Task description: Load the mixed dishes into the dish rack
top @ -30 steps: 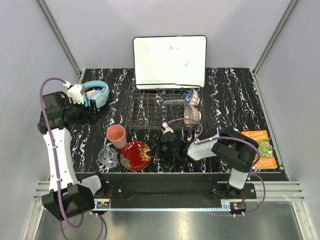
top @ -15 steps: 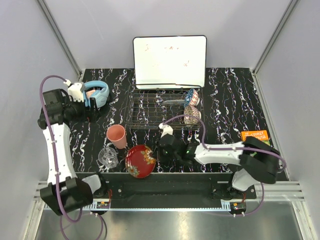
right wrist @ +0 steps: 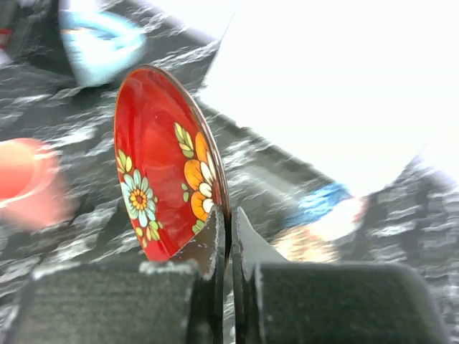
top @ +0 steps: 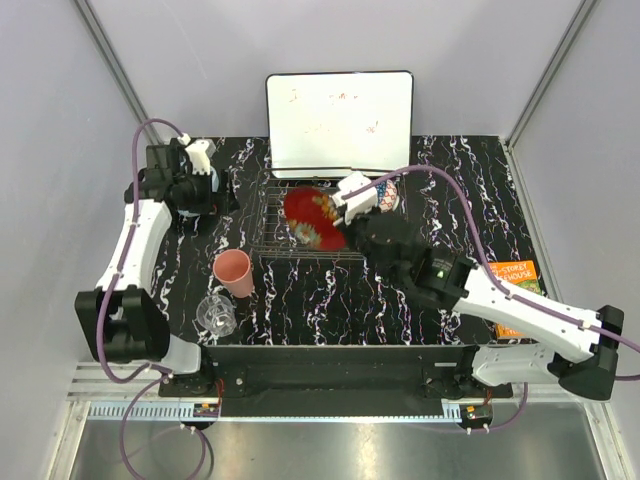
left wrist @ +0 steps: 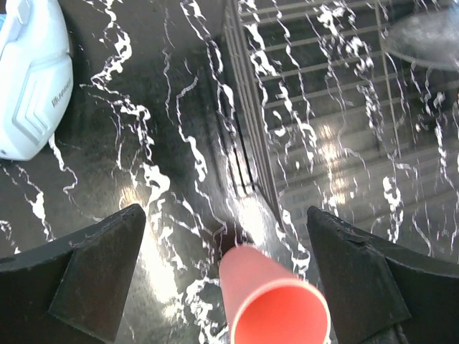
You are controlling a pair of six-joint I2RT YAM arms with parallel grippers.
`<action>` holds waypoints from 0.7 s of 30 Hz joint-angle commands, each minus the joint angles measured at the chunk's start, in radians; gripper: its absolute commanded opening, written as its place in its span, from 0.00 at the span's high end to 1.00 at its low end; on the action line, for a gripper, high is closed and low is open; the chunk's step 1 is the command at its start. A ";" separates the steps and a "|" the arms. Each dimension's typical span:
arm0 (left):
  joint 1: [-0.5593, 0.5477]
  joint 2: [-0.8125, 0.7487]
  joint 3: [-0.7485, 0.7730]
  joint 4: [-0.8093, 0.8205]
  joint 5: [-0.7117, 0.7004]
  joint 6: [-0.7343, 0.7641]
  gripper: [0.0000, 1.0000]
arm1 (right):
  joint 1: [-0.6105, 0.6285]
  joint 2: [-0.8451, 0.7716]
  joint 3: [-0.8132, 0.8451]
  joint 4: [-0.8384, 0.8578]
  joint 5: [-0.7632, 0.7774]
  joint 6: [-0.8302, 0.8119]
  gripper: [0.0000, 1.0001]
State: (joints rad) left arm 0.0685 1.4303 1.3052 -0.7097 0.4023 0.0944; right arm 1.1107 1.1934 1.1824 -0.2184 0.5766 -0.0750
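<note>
My right gripper [top: 340, 226] is shut on the rim of the red floral plate [top: 312, 218], which it holds on edge above the dish rack [top: 278, 238]. In the right wrist view the plate [right wrist: 161, 165] stands upright in the pinch of that gripper [right wrist: 229, 215]. The blue patterned bowl [right wrist: 323, 203] and the beige patterned bowl [right wrist: 307, 244] show blurred behind it. The pink cup [top: 233, 272] and the clear glass mug [top: 216, 313] stand on the table left of the rack. My left gripper [left wrist: 224, 215] hangs open behind the pink cup [left wrist: 276, 304], not touching it. A clear glass dish [left wrist: 423, 36] lies in the rack.
A white whiteboard [top: 340, 120] leans behind the rack. A light-blue iron stands at the far left, under my left arm in the top view. An orange and green book [top: 518, 283] lies at the right edge, partly under my right arm.
My right gripper closed on the red plate at the near edge and carried it up and back over the rack. My left arm swung right and back, over the iron.
</note>
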 commanded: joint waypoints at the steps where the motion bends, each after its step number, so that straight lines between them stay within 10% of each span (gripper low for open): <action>1: -0.012 0.059 0.058 0.079 -0.066 -0.073 0.01 | -0.055 0.067 0.021 0.144 0.146 -0.544 1.00; 6: -0.016 0.079 0.045 0.082 -0.060 -0.084 0.01 | -0.116 0.147 -0.087 0.447 0.117 -1.044 1.00; 21: -0.018 0.068 0.037 0.076 -0.074 -0.068 0.01 | -0.144 0.106 -0.282 0.485 -0.049 -1.212 1.00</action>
State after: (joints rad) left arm 0.0540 1.5196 1.3205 -0.6777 0.3458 0.0277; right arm 0.9726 1.3678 0.9157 0.1505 0.5587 -1.2255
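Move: Ahead of the right hand, which already holds the red plate by its rim, the free rack slot lies about 9 cm forward, 4 left and 24 below. The glass plate stands some 5 cm beyond it; the brown patterned bowl is 8 cm forward, 5 right, and the blue bowl 17 forward, 5 right. From the open left hand the pink cup is about 13 cm back, 7 right and 15 below, the glass cup 23 back and 3 right. Swinging the red plate over the rack, the right hand rises briefly, then sinks about 10 cm while going 8 cm forward and drifting slightly right, towards the slot in front of the glass plate. It keeps its rim grip and rolls some 65 degrees about its fingers, left side down, slowing at the end. The open left hand eases 3 cm down and forward, then waits. ##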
